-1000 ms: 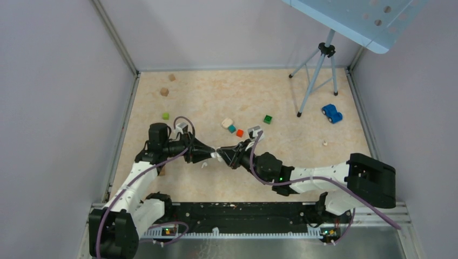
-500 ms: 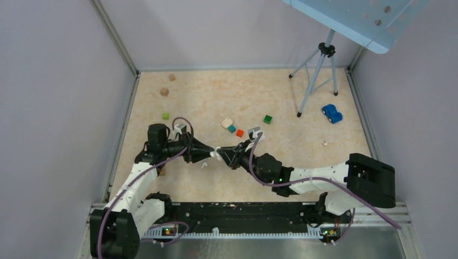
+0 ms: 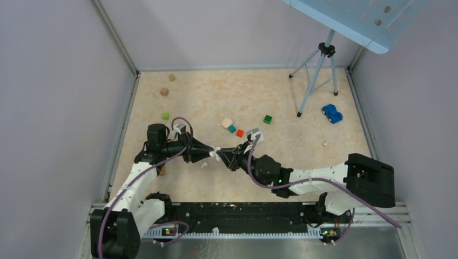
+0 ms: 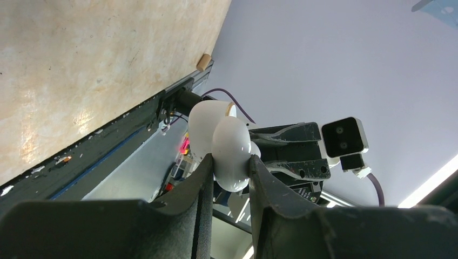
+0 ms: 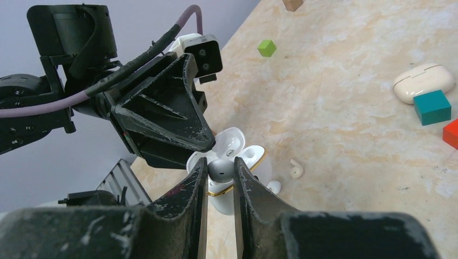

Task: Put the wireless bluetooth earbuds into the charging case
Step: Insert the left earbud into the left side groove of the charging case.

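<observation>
A glossy white charging case (image 5: 255,162) with a gold rim hangs open above the table, and my left gripper (image 4: 229,168) is shut on its lid. My right gripper (image 5: 220,165) is shut on a small grey-white earbud (image 5: 220,169), which sits right at the case's open wells. In the top view the two grippers meet tip to tip, the left gripper (image 3: 212,153) against the right gripper (image 3: 221,155). A second earbud (image 5: 295,170), cream with a short stem, lies on the table just beyond the case, with a small white piece (image 5: 273,187) beside it.
A cream rounded closed case (image 5: 424,82) lies by a teal cube (image 5: 432,106) and a red cube (image 5: 451,133). Green cubes (image 3: 268,119) (image 3: 165,115), wooden blocks (image 3: 164,91), a blue toy car (image 3: 331,113) and a tripod (image 3: 316,75) stand farther back.
Both grippers have edged slightly left together. The grips on the case and the earbud are unchanged.
</observation>
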`<state>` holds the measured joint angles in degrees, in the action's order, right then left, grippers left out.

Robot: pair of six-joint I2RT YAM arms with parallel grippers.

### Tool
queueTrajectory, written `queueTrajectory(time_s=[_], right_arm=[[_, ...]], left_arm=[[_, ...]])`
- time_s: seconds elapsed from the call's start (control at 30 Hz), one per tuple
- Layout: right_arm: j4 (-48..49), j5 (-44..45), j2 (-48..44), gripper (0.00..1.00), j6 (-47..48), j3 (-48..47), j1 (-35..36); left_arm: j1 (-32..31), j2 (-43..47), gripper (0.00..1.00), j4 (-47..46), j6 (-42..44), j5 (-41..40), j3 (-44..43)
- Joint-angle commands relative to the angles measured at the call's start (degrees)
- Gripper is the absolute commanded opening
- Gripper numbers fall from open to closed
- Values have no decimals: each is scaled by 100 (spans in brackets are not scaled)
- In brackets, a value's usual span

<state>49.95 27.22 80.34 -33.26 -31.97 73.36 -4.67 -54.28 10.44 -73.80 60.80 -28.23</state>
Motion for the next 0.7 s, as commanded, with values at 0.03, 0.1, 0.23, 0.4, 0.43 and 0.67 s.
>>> queueTrajectory(time_s=[0.03, 0.1, 0.23, 0.4, 0.43, 0.67], right_arm=[[-101, -101, 116, 3, 140, -203, 204], [-123, -101, 136, 11, 136, -212, 205], [-173, -108, 149, 26, 152, -285, 204], [-197, -139, 101, 41, 205, -350, 204], [-194, -145, 74, 43, 205, -354, 205], [-487, -76, -409, 57, 366, -466, 205]], left_arm=[[71, -45, 7, -338, -46, -15, -134], [80, -47, 7, -338, -40, -12, -147], [89, -49, 7, -314, 0, -6, -163], [97, -87, 7, -363, 122, 5, -152], [98, -149, 7, -350, 211, 43, -176], [124, -363, 7, 12, 767, 2, -265]])
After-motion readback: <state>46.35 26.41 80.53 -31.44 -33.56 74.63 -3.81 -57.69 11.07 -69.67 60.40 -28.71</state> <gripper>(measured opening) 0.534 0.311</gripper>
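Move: The charging case's left-side groove lies about 1 cm ahead, 1 cm left and 1 cm below the right hand, whose fingers hold the left earbud's head at it. The lid stands some 3 cm left and 1 cm ahead, at hand height; a loose earbud lies on the table roughly 5 cm ahead, 5 cm left and 18 cm down. From the left hand, which holds the case by its lid, the groove is about 3 cm right, level fore and aft, 1 cm lower. The left earbud, at the case's left groove, is let go: the right fingers spread from nearly shut to about half open around it, while that hand eases back about 1 cm and slightly left and down. The left hand keeps its pinch on the lid and, late on, sinks a little over 1 cm with the case, drifting slightly forward. ##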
